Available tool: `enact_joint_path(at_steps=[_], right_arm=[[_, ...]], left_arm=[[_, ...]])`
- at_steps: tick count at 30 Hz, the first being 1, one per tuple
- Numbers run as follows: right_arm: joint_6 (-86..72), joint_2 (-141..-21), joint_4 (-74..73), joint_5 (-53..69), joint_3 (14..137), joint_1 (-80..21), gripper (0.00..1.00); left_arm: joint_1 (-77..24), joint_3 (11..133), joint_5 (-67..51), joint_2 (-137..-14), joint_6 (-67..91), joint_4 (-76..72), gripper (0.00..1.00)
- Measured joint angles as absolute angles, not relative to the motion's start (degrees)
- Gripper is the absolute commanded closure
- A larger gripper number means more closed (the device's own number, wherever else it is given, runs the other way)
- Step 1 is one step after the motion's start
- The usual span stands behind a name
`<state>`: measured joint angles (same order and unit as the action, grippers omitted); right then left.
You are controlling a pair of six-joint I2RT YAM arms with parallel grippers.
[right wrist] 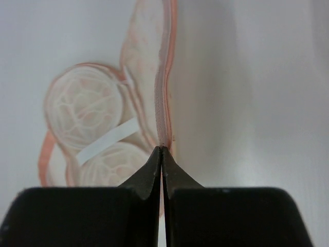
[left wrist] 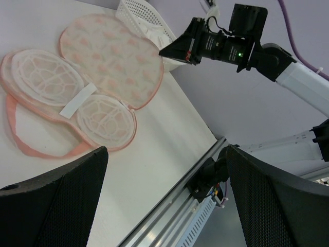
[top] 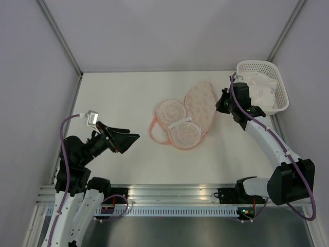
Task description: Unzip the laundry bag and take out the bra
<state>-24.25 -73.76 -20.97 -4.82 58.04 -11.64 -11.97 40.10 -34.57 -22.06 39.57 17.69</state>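
The laundry bag [top: 187, 116] lies unzipped and open mid-table, its cream orange-print lid [left wrist: 108, 56] held up by my right gripper. Two round white lattice cups [top: 177, 123] with a white band across them show inside. Its pink loop strap [top: 157, 135] trails to the left. My right gripper [top: 220, 104] is at the lid's right rim, and in the right wrist view its tips [right wrist: 162, 149] are shut on the salmon-pink trim [right wrist: 163, 103]. The bra [top: 259, 87], white fabric, lies in the basket. My left gripper [top: 128, 140] hovers open at the left, away from the bag, with nothing between its fingers [left wrist: 77, 180].
A white lattice plastic basket [top: 280, 82] stands at the back right corner behind the right arm. Grey walls close off the left, back and right of the table. An aluminium rail [top: 169, 193] runs along the near edge.
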Motion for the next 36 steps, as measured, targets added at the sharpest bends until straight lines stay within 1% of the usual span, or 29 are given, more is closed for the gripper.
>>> enact_joint_path(at_steps=[5,14,19,28,32,33,34,35,36], right_arm=[[-19.07,-77.54,-19.92,5.76,63.48,-16.47,1.0],[-12.32,-86.91,-18.61,23.4,63.57,-27.66,0.99],[-10.68,-91.02,-19.46,26.28,63.57,-31.05,0.99],[-9.02,-92.88,-21.85,28.47,63.35,-34.04,0.99],[-8.97,-95.0,-21.61,30.04,63.33,-37.06,1.0],[-9.02,-95.55,-21.39,30.28,63.33,-37.8,0.98],[-9.19,-96.29,-21.17,30.63,63.35,-38.79,0.65],[-9.87,-97.1,-20.93,30.96,63.37,-39.75,0.55],[-9.98,-97.58,-20.71,31.16,63.44,-40.34,0.49]], left_arm=[[-11.97,40.12,-34.52,-20.99,39.57,17.78,0.0],[-11.97,40.12,-33.63,-18.85,39.57,19.53,0.0],[-11.97,40.12,-33.04,-18.31,39.57,20.51,0.0],[-11.97,40.12,-32.84,-18.33,39.57,20.97,0.0],[-11.97,40.12,-32.45,-18.35,39.57,20.97,0.0],[-11.97,40.12,-32.32,-18.37,39.57,20.97,0.01],[-11.97,40.12,-32.08,-18.37,39.57,20.97,0.0],[-11.97,40.12,-32.01,-18.37,39.57,20.97,0.0],[-11.97,40.12,-31.88,-18.37,39.57,20.97,0.0]])
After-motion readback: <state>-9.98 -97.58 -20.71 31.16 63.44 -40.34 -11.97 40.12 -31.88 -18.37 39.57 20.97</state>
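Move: The right gripper holds the laundry bag's opened flap by its edge, with the bag's body, mesh pads showing, about 19 cm to its left, 2 cm back and some 16 cm below. The pink strap loop is roughly 28 cm left and 5 cm back. The basket with the bra sits about 21 cm right and 16 cm ahead. From the left gripper, the bag's body is about 19 cm ahead, 18 cm right and 30 cm below. Swing the right gripper left about 25 cm with the flap's edge still pinched, rising slightly at first, then drawing back some 14 cm and sinking as it crosses over the bag's body towards its near-left rim. Turn the wrist counter-clockwise about 60 degrees along the way, tip the fingers further down, and part them at the end to let go of the edge. ##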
